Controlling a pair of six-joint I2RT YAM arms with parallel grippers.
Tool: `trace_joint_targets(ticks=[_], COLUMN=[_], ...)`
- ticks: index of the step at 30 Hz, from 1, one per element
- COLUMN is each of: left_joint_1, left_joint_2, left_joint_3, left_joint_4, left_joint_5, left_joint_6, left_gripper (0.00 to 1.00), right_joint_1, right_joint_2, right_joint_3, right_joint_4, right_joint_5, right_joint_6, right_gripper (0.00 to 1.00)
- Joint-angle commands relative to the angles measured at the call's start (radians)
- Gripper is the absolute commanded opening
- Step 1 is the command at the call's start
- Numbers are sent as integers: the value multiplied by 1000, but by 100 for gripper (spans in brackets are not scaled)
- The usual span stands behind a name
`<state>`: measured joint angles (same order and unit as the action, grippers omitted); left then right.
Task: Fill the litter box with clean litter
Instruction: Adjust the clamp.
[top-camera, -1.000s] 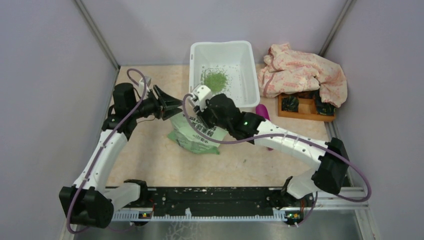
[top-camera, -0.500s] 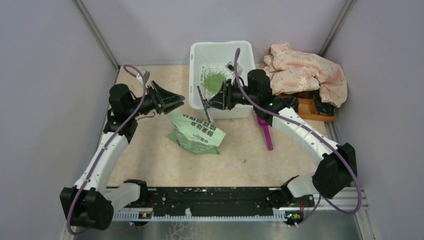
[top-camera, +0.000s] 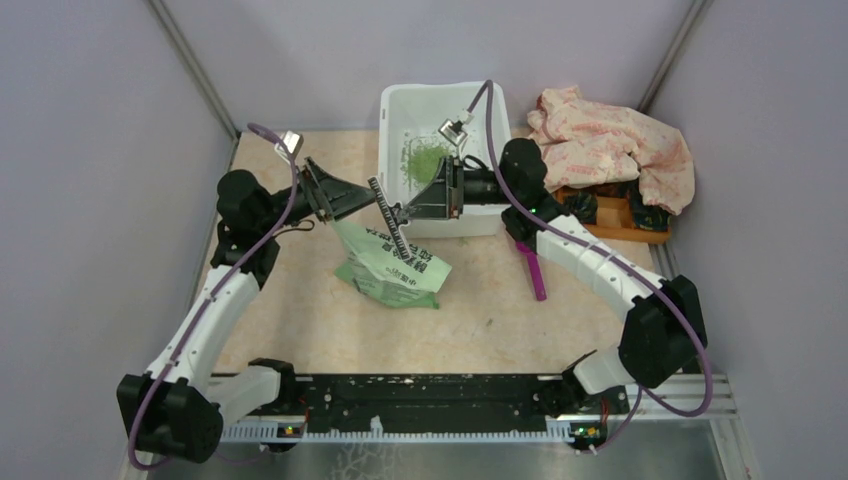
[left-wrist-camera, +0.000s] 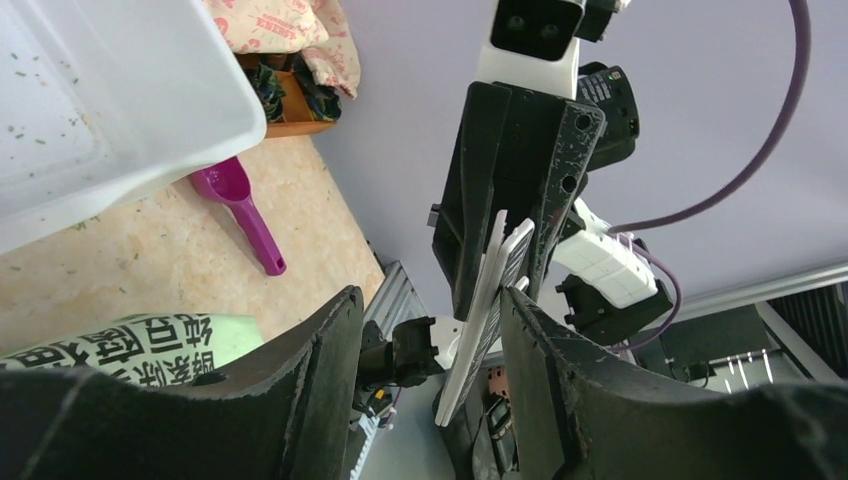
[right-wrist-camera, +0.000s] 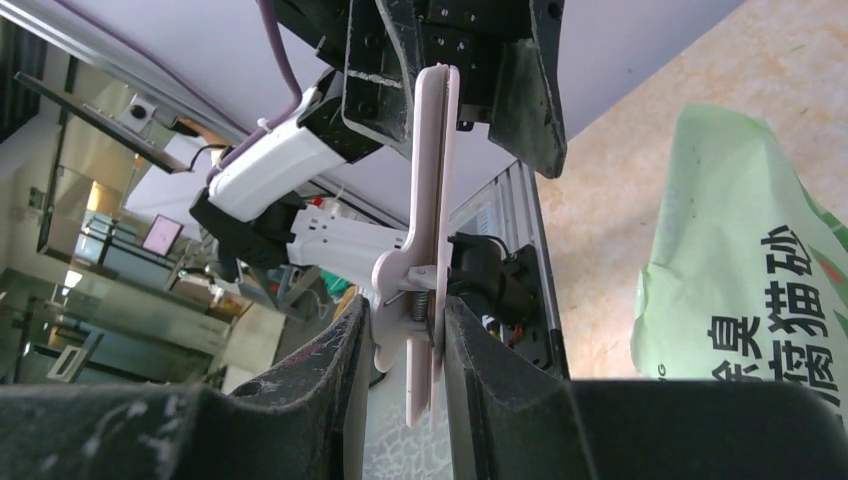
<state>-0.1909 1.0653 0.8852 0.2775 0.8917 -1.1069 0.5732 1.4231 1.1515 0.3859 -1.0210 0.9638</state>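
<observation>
The white litter box (top-camera: 440, 92) stands at the back centre, with a small pile of green clean litter (top-camera: 425, 158) inside; one corner (left-wrist-camera: 120, 90) shows in the left wrist view. My right gripper (top-camera: 418, 206) (right-wrist-camera: 405, 310) is shut on a long white spring clip (top-camera: 387, 222) (right-wrist-camera: 430, 200) in front of the box. The clip (left-wrist-camera: 490, 300) reaches between the fingers of my left gripper (top-camera: 352, 198) (left-wrist-camera: 430, 300), which stands open with the clip near one finger. A green-and-white printed bag (top-camera: 395, 265) (right-wrist-camera: 740, 260) lies on the table below both grippers.
A magenta scoop (top-camera: 532, 270) (left-wrist-camera: 245, 205) lies on the table right of the box. A pink patterned cloth (top-camera: 605, 140) drapes over a small wooden tray (top-camera: 610, 218) at the back right. Purple walls close in on both sides.
My right arm rose at the front edge of the litter box, carrying the clip, then turned its free end toward the left gripper. The left gripper lifted slightly and stayed open.
</observation>
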Motion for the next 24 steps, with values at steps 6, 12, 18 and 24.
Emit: trace_joint_targets(ticks=[6, 12, 18, 24], left_joint_1=[-47, -63, -74, -74], left_joint_2=[-8, -2, 15, 23], left_joint_3=[8, 8, 10, 33], left_joint_4=[161, 153, 140, 41], left_joint_5=[-3, -13, -3, -26], left_joint_6=[-37, -32, -26, 2], left_gripper=[59, 48, 31, 26], right_joint_1=[21, 31, 33, 32], right_joint_2=[27, 43, 51, 45], right_joint_3=[2, 10, 27, 36], right_joint_4=[89, 80, 49, 10], right_joint_5=[-25, -13, -6, -8], right_joint_6=[39, 32, 20, 5], right_gripper=[0, 0, 2, 34])
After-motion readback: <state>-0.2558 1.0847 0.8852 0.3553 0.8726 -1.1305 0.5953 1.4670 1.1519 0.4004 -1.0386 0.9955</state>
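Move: The clamp is already held by its hinge in the right gripper, its middle about 2 cm to that hand's left and 1 cm back. From the left hand the clamp's middle lies some 4 cm to the right, 3 cm back and 1 cm higher. Far below, around 30 cm down, the litter bag sits 3 cm to the left hand's right and 1 cm back; the litter box is centred roughly 27 cm ahead of the left hand and 14 cm to its right. Bring the left gripper, still open, up about 2 cm while easing right and back over 1 cm each, so that the clamp's plates come midway between the fingers; then close to about half that gap and pinch the clamp, sinking about 1 cm. Keep the right gripper's hold, lowering it about 1 cm and shifting it about 1 cm left towards the left hand. ##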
